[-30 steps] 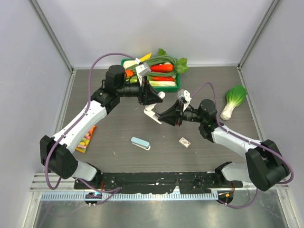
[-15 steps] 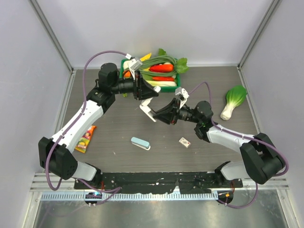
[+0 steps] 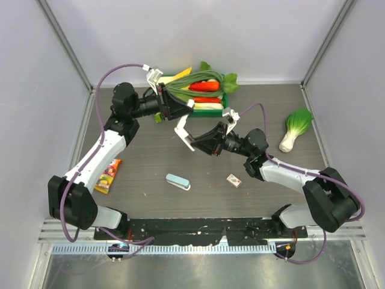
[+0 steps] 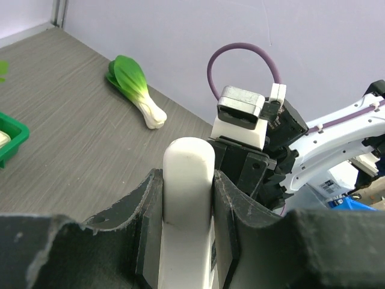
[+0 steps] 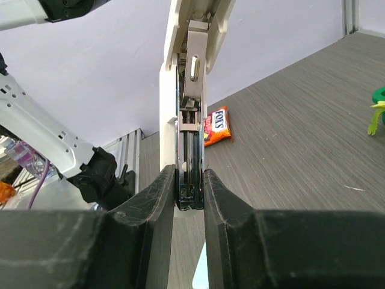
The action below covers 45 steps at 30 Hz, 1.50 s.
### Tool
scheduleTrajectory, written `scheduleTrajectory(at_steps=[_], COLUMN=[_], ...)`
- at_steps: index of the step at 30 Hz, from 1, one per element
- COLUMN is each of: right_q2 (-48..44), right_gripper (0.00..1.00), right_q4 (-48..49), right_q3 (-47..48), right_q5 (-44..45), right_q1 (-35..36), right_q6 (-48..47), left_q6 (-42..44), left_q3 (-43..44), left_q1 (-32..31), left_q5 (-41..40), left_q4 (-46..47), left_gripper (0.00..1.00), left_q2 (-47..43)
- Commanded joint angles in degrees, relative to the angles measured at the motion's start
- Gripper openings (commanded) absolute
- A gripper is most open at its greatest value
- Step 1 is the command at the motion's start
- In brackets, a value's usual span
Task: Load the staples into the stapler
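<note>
The white stapler (image 3: 182,131) hangs opened above the table's middle, held from both sides. My left gripper (image 3: 182,115) is shut on its white top arm (image 4: 188,174). My right gripper (image 3: 197,143) is shut on the end of its metal magazine (image 5: 190,174), whose open channel runs up between the white halves (image 5: 170,66). The staples (image 3: 234,180), a small whitish box with red print, lie on the table in front of the right arm, touched by nothing.
A pale blue oblong object (image 3: 177,181) lies near the front centre. A candy bag (image 3: 108,176) sits at the left. A green tray (image 3: 225,109) of toy vegetables stands at the back. A toy bok choy (image 3: 295,129) lies at the right.
Both grippers have carried the stapler a little left and toward the back. The left arm has drawn back toward the tray. Both grips are unchanged.
</note>
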Motion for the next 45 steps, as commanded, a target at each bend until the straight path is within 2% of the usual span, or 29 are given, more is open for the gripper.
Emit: scheduleTrajectory(at_steps=[1,5,6,7,10,12,17,24,31,39,45], right_q2=[0.6,-1.5,-2.7,-3.3,-6.2,-7.3,-8.5,-5.1,-2.9,-2.7,-2.4], right_gripper=[0.14,0.21,0.25,0.33,0.42,0.46,0.56,0.63,0.68,0.69,0.64], right_q4=[1.8,-0.7,-0.9,-1.7,-7.2,-8.3,-9.3,-4.3,-1.5,-2.1,-6.5], right_q3=[1.3,2.1,2.4,2.7,4.3,4.6,5.6,4.6,3.9,3.7,3.8], right_q5=[-1.6,-2.8,-3.7,-4.7,-7.6,-9.7,-15.6,-14.0,-14.3,-15.3,-14.1], right_q1=[1.3,0.8,0.6,-0.3,-2.7,-4.0,-4.8,-4.7,-4.0,-2.7,-1.6], right_q6=[2.6,-2.1,-3.1,-4.1,-8.9,-9.7,-8.3,-3.3,-3.1,-5.6,-10.2], left_q6=[-1.5,0.5,1.6,3.0,10.5,15.4,17.2,16.0,9.5,4.9,3.7], left_q3=[0.4,-0.8,-1.5,-1.9,-3.0,-3.2,-4.1,-4.2,-4.8,-5.1,-5.2], left_q1=[2.1,1.4,1.1,0.6,-1.3,-2.4,-3.4,-5.0,-6.1,-6.9,-6.9], left_q5=[-5.3,-2.1,1.0,2.1,5.4,6.8,9.2,11.0,12.8,13.2,13.2], left_q4=[11.5,11.7,11.7,11.1,5.2,1.0,0.4,2.0,8.7,13.7,15.0], left_gripper=[0.0,0.0,0.0,0.0,0.0,0.0,0.0,0.0,0.0,0.0,0.0], left_q2=[-1.9,-1.5,-1.3,-1.3,-1.2,-1.0,-0.1,0.2,1.1,2.6,2.7])
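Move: Between the two hands hangs the opened white stapler. Its middle is about 4 cm back, 3 cm left and 5 cm below the left hand, which still holds the cover end, and some 3 cm ahead, 4 cm left and 5 cm above the right hand, still pinching the base's tip. Roughly 22 cm below the right hand and 5 cm back lie the staples, about 15 cm right, and the blue stapler, 7 cm left. Letting go of the base's tip, the right fingers spread wide while that hand backs off about 2 cm to the right and rises some 3 cm, then sinks partway and drifts back towards its base, ending open around the stapler's middle. Keeping its grip on the cover end, the left hand brings the stapler back about 5 cm, right and down towards the right hand, turning some 20 degrees clockwise. ##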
